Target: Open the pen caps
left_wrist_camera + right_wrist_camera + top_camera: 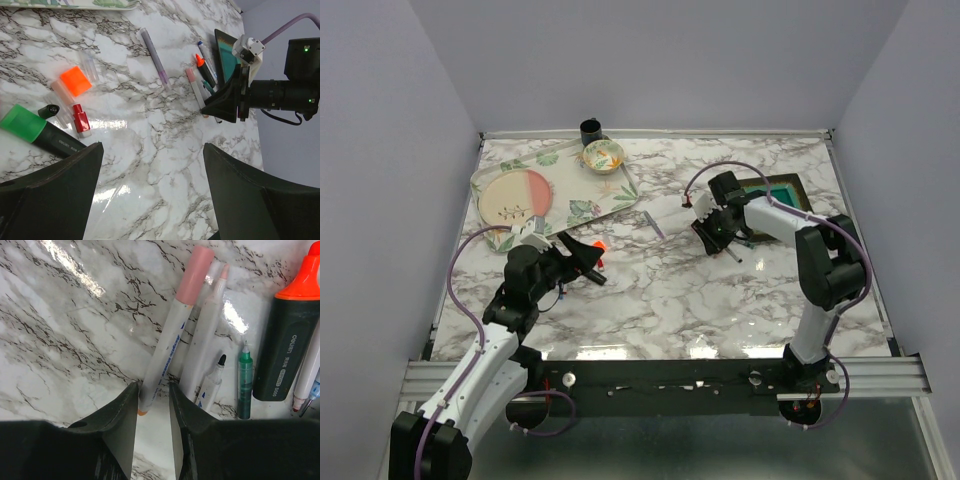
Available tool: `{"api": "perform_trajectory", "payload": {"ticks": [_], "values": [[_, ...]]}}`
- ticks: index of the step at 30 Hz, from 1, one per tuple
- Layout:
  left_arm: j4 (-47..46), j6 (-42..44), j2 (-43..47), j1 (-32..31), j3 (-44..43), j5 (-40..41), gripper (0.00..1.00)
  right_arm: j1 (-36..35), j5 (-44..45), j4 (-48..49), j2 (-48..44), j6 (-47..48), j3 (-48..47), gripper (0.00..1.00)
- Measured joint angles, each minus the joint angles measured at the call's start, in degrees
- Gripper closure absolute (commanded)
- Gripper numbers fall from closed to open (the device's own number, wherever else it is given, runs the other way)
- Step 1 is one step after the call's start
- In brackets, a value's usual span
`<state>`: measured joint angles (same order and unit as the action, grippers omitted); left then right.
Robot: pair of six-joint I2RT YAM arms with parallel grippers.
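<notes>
My right gripper (153, 387) stands partly open around the tail end of a white pen (167, 335) that wears a pink cap (196, 269). The pen touches the left finger, with a gap to the right one. Beside it lie a white pen (207, 325), a black-tipped marker (212, 377), a green pen (244, 385) and a black highlighter (285, 355) with an orange end. My left gripper (152, 147) is wide open over bare marble. Ahead of it lie a loose orange cap (75, 80), a red cap (80, 119), a black cap (48, 110) and a green-capped highlighter (35, 131).
A floral tray (620, 195) at the back left carries a pink plate (515, 198) and a small bowl (603, 155). A black cup (590, 128) stands behind it. A teal tray (790, 190) lies under the right arm. A grey-purple pen (155, 57) lies mid-table.
</notes>
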<state>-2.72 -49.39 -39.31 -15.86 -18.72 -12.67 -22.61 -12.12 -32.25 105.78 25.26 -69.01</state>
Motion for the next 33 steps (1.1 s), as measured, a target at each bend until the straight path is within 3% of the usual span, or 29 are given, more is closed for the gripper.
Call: {"api": "perform_trajectory", "payload": {"ticks": [8, 11, 12, 14, 24, 33], "values": [[-0.2, -0.09, 0.0, 0.0, 0.02, -0.09, 0.1, -0.02, 0.63, -0.11, 0.74, -0.2, -0.33, 0.68], [-0.39, -0.42, 0.0, 0.0, 0.17, -0.15, 0.1, -0.11, 0.96, -0.13, 0.85, -0.22, -0.48, 0.83], [-0.81, -0.87, 0.0, 0.0, 0.35, -0.46, 0.1, -0.26, 1.31, -0.24, 0.96, -0.37, -0.61, 0.92], [-1.38, -1.57, 0.0, 0.0, 0.7, -0.9, 0.1, -0.44, 1.64, -0.44, 1.2, -0.39, -0.98, 0.99], [-12.55, -10.01, -4.22, -1.03, 5.38, -3.5, 0.1, -1.07, 1.2, -1.36, 1.49, -1.25, -1.77, 1.0], [-30.29, -17.66, -22.12, -7.1, 7.04, -3.61, 0.11, -1.31, -12.57, -4.31, -1.44, -1.64, -1.77, 1.0]]}}
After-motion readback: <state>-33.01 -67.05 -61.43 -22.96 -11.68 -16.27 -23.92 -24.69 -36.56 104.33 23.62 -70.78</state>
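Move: The capped pink marker's middle lies about 5 cm ahead of the right hand, 3 cm to its left and 1 cm lower, its bare tail end already between the parted fingers. From that hand, the uncapped pink marker is some 6 cm ahead and 1 cm left, the green pen 5 cm ahead and 5 cm right, the orange highlighter 9 cm ahead and 2 cm right. For the left hand the capped marker is roughly 11 cm ahead, 24 cm right and 14 cm down. The right fingers shut on the capped pink marker's white barrel near its tail, pinching it almost on the spot, then carry it about 4 cm left, 3 cm back and 2 cm up, tilting some 10 degrees so that the hand's left side rises. The left hand, empty and wide open, heads right towards the marker, about 6 cm, sinking nearly 4 cm and rolling its left side down. ##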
